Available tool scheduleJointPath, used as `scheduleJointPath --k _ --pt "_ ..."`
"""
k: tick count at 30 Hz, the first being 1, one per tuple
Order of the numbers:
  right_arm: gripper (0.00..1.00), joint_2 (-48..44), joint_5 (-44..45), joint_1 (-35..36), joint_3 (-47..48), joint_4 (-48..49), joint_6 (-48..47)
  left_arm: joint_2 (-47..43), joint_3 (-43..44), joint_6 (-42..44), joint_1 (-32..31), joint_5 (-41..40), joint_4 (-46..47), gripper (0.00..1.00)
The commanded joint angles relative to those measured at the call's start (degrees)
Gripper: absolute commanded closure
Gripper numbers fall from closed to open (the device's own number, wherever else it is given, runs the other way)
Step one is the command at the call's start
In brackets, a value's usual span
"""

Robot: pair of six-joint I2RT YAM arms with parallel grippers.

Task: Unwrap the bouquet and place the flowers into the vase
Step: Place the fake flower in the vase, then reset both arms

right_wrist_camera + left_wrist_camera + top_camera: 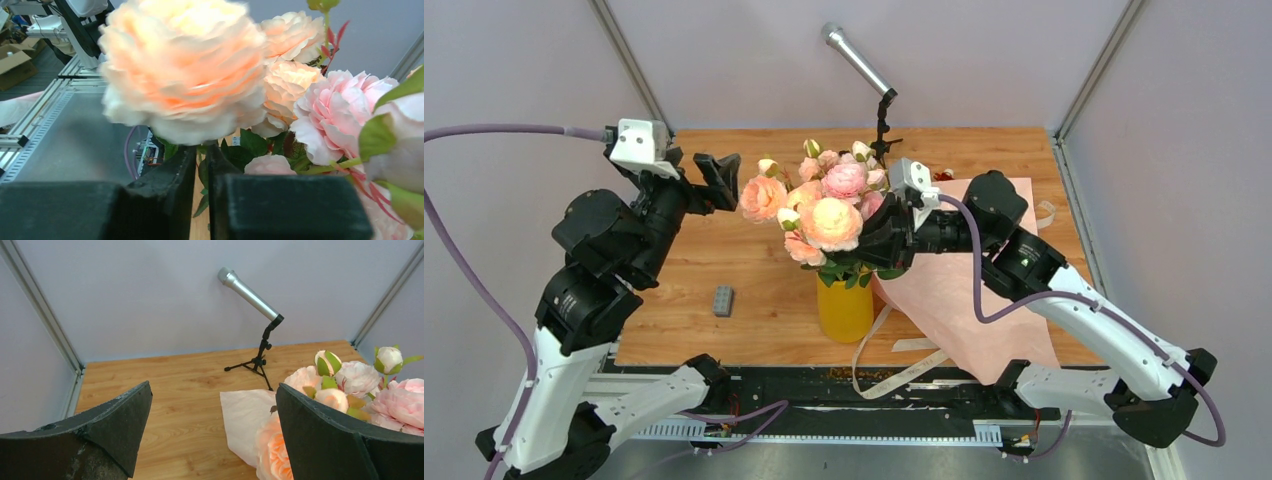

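The flowers (832,222), pink and peach roses with buds, stand in the yellow vase (845,310) at the table's front middle. The bouquet's pale pink wrapping paper (964,290) lies spread flat to the vase's right, its beige ribbon (894,375) trailing over the front edge. My right gripper (879,240) reaches in from the right just under the blooms. In the right wrist view its jaws (201,150) stand almost together around a thin stem beneath the big peach rose (185,65). My left gripper (212,385) hangs wide open beside the blooms (360,380), holding nothing.
A small grey block (723,300) lies left of the vase. A microphone (856,58) on a black tripod stands at the back of the table, also in the left wrist view (250,292). Grey walls with metal posts close in the back and sides.
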Motion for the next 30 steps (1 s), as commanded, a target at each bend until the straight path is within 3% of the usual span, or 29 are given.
scheduleJointPath --k 1,7,14,18,23,28,30 --pt "0.80 -2.21 -0.70 0.41 -0.08 0.54 -0.20 -1.86 1.07 -2.29 -0.11 1.01 2.23 0.00" --pt "0.49 -3.89 -1.09 0.42 0.46 -1.24 0.27 -1.52 5.35 -3.21 -0.11 4.29 -1.79 0.00" --pt "0.13 -8.32 0.46 0.41 0.96 -5.47 -0.06 -0.45 4.14 -0.27 -0.11 -0.76 -3.49 0.00" --pt "0.06 -11.41 6.60 0.41 1.67 -9.28 -0.90 -1.11 0.14 1.78 -0.12 -6.78 0.07 0.00" --pt "0.04 -13.50 23.13 0.28 4.56 -16.14 -0.88 -2.17 -5.81 5.14 -0.04 -15.99 5.08 0.00" --pt "0.00 -13.97 39.89 -1.52 6.30 -19.33 0.17 -2.08 -10.24 5.23 2.85 -15.24 7.41 0.00" --pt "0.00 -13.01 43.48 -3.88 7.23 -20.55 0.78 -1.52 -11.02 3.66 8.43 -11.21 7.06 0.00"
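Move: Standing almost directly below the right hand is the vase, its middle some 30 cm down. The right fingers point left at the stem, with the newly placed peach flower's head about 3 cm left and 6 cm above them. The pink flower is roughly 8 cm ahead of that hand and 1 cm left, slightly higher. From the left hand the vase lies about 20 cm right, 10 cm back and 38 cm below. Opening wide from nearly shut, the right fingers let go of the peach flower's stem; the hand backs out to the right about 10 cm and rises some 4 cm, first drawing back a little, then swinging forward while turning clockwise about 30 degrees. The left hand, empty and open, lifts and draws back briefly, then moves down, left and forward, away from the flowers, turning counter-clockwise. ##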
